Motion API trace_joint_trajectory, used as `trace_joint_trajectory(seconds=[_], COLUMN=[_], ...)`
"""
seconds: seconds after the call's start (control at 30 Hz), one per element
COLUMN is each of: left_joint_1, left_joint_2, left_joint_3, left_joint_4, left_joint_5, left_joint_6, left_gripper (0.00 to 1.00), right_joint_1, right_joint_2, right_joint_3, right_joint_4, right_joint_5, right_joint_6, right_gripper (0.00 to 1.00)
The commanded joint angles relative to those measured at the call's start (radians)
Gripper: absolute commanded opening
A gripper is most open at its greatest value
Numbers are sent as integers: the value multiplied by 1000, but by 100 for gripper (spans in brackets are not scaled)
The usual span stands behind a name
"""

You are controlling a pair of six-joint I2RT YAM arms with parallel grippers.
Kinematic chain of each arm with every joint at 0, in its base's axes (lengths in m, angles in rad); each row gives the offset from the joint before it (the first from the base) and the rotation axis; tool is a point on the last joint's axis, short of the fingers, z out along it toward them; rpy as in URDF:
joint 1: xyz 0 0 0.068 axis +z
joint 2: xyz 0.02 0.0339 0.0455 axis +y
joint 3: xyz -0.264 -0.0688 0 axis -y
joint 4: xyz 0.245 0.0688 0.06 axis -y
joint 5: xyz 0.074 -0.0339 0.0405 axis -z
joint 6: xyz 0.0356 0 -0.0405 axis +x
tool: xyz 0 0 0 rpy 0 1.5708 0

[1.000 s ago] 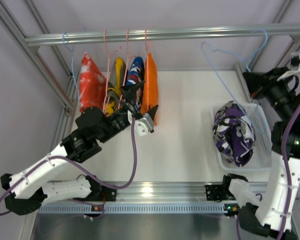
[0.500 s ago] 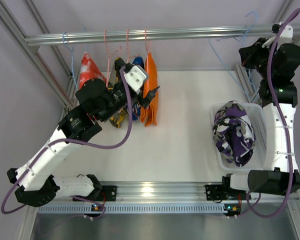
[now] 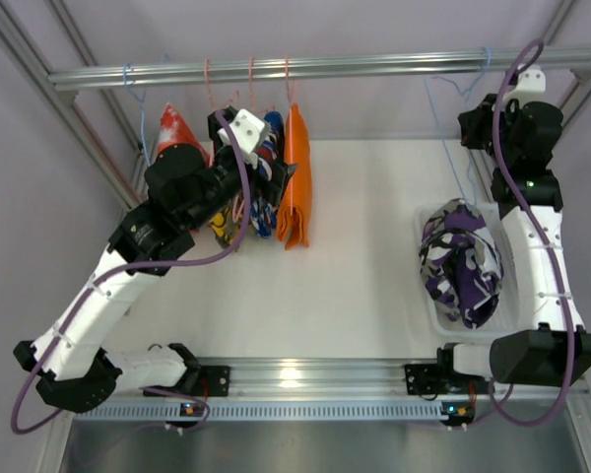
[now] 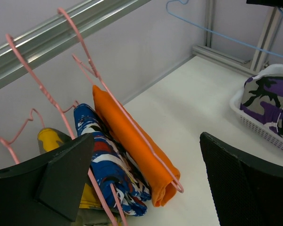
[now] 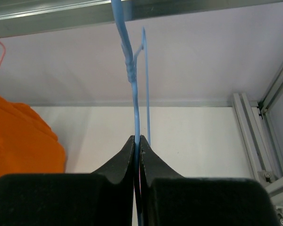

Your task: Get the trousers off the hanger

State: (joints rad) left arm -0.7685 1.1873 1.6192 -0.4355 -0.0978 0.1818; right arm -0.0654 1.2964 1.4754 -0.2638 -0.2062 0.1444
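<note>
The orange trousers (image 3: 295, 182) hang folded over a pink hanger (image 4: 108, 96) on the rail (image 3: 374, 67). In the left wrist view the orange trousers (image 4: 132, 141) lie ahead, between my spread fingers (image 4: 245, 183). My left gripper (image 3: 274, 175) is open, right beside them and touching nothing that I can see. The camouflage trousers (image 3: 460, 261) lie heaped in a white basket (image 3: 517, 246) on the right, off any hanger. My right gripper (image 5: 137, 139) is shut on the wire of an empty blue hanger (image 5: 131, 70), held up near the rail (image 5: 132, 12).
On the rail left of the orange pair hang a blue patterned garment (image 4: 108, 165), a yellow-olive one (image 3: 227, 222) and a red-and-white one (image 3: 174, 138). Another blue hanger (image 3: 130, 84) hangs at far left. Frame posts (image 3: 98, 158) stand at both sides.
My left arm shifted and turned its open gripper beside the hanging garments. My right arm came down and carried the blue hanger sideways.
</note>
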Motion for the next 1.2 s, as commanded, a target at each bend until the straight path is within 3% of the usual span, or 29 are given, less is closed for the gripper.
trace_joint_trajectory(seconds=[0.0, 0.03, 0.1, 0.13, 0.2, 0.23, 0.43, 0.6, 0.67, 0.73, 0.8, 0.9, 0.97, 1.03, 1.17], left_joint_1=[27, 31, 40, 43, 52, 57, 100, 130, 149, 166, 190, 209, 227, 238, 287], left_joint_2=[-3, -2, -3, -2, -3, -6, -20, -54, -63, -69, -78, -78, -83, -86, -83], left_joint_3=[31, 34, 39, 41, 42, 44, 50, 8, -10, -19, -31, -33, -39, -41, -35], left_joint_4=[11, 12, 20, 23, 35, 40, 44, 58, 67, 69, 60, 29, 32, 46, 70], left_joint_5=[10, 10, 7, 6, 4, 0, 1, 0, 6, 12, 26, 47, 69, 76, 70], left_joint_6=[-45, -47, -50, -53, -53, -57, -85, -102, -113, -139, -160, -221, -234, -245, -252], left_gripper=[99, 99, 99, 99, 99, 99, 99, 99, 99, 99, 99, 99, 99, 99, 99], right_joint_1=[12, 12, 10, 10, 10, 10, 10, 3, 3, 3, 3, 27, 62, 182, 370], right_joint_2=[-45, -49, -57, -66, -77, -94, -238, -432, -534, -592, -566, -400, -343, -278, -181], right_joint_3=[-29, -33, -33, -35, -27, -27, 8, -41, -88, -113, -52, 5, 8, -6, -93], right_joint_4=[60, 55, 48, 46, 29, 21, -141, -285, -256, -229, -273, -321, -274, -198, 157], right_joint_5=[-2, -4, -21, -30, -65, -76, -125, -6, -76, -279, -536, -694, -708, -679, -555], right_joint_6=[-31, -31, -34, -38, -43, -40, -71, -72, -106, -135, -126, -8, 33, 92, 269], right_gripper=[1, 9, 16, 35, 55, 71, 97, 100, 99, 100, 99, 100, 100, 99, 98])
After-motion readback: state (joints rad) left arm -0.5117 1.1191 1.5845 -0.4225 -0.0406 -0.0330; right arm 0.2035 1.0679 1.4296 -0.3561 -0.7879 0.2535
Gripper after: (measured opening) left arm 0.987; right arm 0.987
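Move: The right hand still pinches the blue hanger, whose hook is on the rail about 8 cm ahead of this hand and 15 above it. The orange trousers hang some 34 cm to its left, 5 ahead and 15 lower, and the purple trousers lie in the basket about 12 cm back, 2 to the right and 40 below. From the open left hand the orange trousers are roughly 16 cm ahead and 10 right, with the blue trousers 6 cm to the left of them, level in reach. The right fingers open wide and let go of the blue hanger, and the hand backs away from the rail about 23 cm, rising some 10 cm, before it swings left and comes forward and down again towards the orange trousers, turning nearly 50 degrees counter-clockwise with its fingers wide open. Meanwhile the left hand, also wide open, drifts about 7 cm left and slightly forward in front of the row of pink hangers, away from the orange trousers, rolling its left side down and turning a little counter-clockwise. ##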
